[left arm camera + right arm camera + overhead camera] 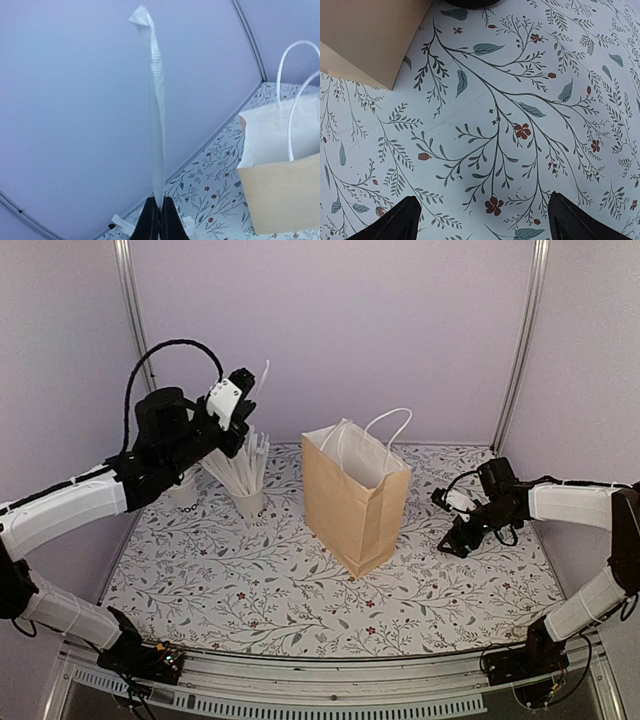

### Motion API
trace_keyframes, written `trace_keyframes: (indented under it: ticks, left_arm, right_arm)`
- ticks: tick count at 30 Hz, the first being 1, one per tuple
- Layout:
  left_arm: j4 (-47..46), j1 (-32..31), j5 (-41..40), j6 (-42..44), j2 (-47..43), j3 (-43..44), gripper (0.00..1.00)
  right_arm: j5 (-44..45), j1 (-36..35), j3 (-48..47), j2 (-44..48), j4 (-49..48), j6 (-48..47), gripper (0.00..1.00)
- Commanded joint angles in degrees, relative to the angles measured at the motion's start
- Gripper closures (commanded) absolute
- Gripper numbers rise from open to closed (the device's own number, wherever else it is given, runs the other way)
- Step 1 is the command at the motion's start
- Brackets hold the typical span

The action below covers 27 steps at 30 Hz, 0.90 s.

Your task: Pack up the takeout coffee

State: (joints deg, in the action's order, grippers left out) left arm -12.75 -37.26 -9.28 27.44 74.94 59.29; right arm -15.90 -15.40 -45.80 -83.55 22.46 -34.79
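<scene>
A white paper cup with dark print near its base [184, 494] stands at the back left under my left arm. Its top is hidden, so I cannot tell whether it is the takeout coffee. My left gripper [243, 390] [160, 201] is raised high above the table, shut on the lower end of a long white paper-wrapped straw [157, 125] [264, 377] that points upward. The brown paper bag [355, 505] [280, 192] stands open in the middle, white handles up. My right gripper [452, 543] [485, 220] hovers low over the floral tablecloth right of the bag, open and holding nothing.
A white cup [248, 503] full of wrapped straws [238, 468] stands left of the bag, below my left gripper. The bag's corner [365, 35] fills the top left of the right wrist view, with a dark rounded edge [470, 2] beside it that I cannot identify.
</scene>
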Motion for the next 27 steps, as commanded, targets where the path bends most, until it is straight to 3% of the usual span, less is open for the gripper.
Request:
trace_keyframes:
  ticks: [1,7,14,26,27]
  left_arm:
    - [-0.6,-0.8,7.8,-10.9,-5.5,3.5,1.0]
    - [-8.0,-4.9,20.5,-22.4,-7.3,6.8,1.0]
    - [-15.1,-14.6,23.0,-26.7,0.8,12.6,1.0]
    - [-18.9,-19.3,9.7,-23.6,18.8,19.4,1.0]
    - [-18.6,-19.3,9.5,-23.6,19.9,19.8,0.96]
  right_arm:
    - [-0.8,-0.5,-1.6,-0.4,0.3,-0.5,0.08]
    - [-0.7,-0.4,-1.7,-0.4,0.3,-0.5,0.08]
    - [-0.7,-0.5,-1.6,-0.3,0.4,-0.6,0.08]
    - [-0.7,-0.5,-1.5,-0.1,0.6,-0.7,0.08]
    - [-0.6,-0.4,-1.5,-0.3,0.7,-0.8,0.08]
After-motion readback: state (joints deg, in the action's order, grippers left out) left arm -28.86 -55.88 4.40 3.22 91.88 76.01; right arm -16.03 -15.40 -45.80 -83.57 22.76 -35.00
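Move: My left hand already pinches a straw upright, high over the table. The bag it is meant for stands about 18 cm to the right and 2 cm ahead, its middle some 22 cm below. The straw cup is roughly 7 cm ahead, 3 cm left and 28 cm down; the cup stack is about 10 cm ahead, 19 cm left and 30 cm down. From my idle right hand the bag is about 8 cm ahead, 17 cm left and 5 cm up. I keep the straw pinched and arc my left hand away from the straw cup: first up and back about 15 cm, then to the right, some 19 cm in all, until it is about level sideways with the bag's mouth, sinking and easing a little forward over the last part. Meanwhile the wrist swings clockwise and rolls its left side down, each about 30 degrees. ##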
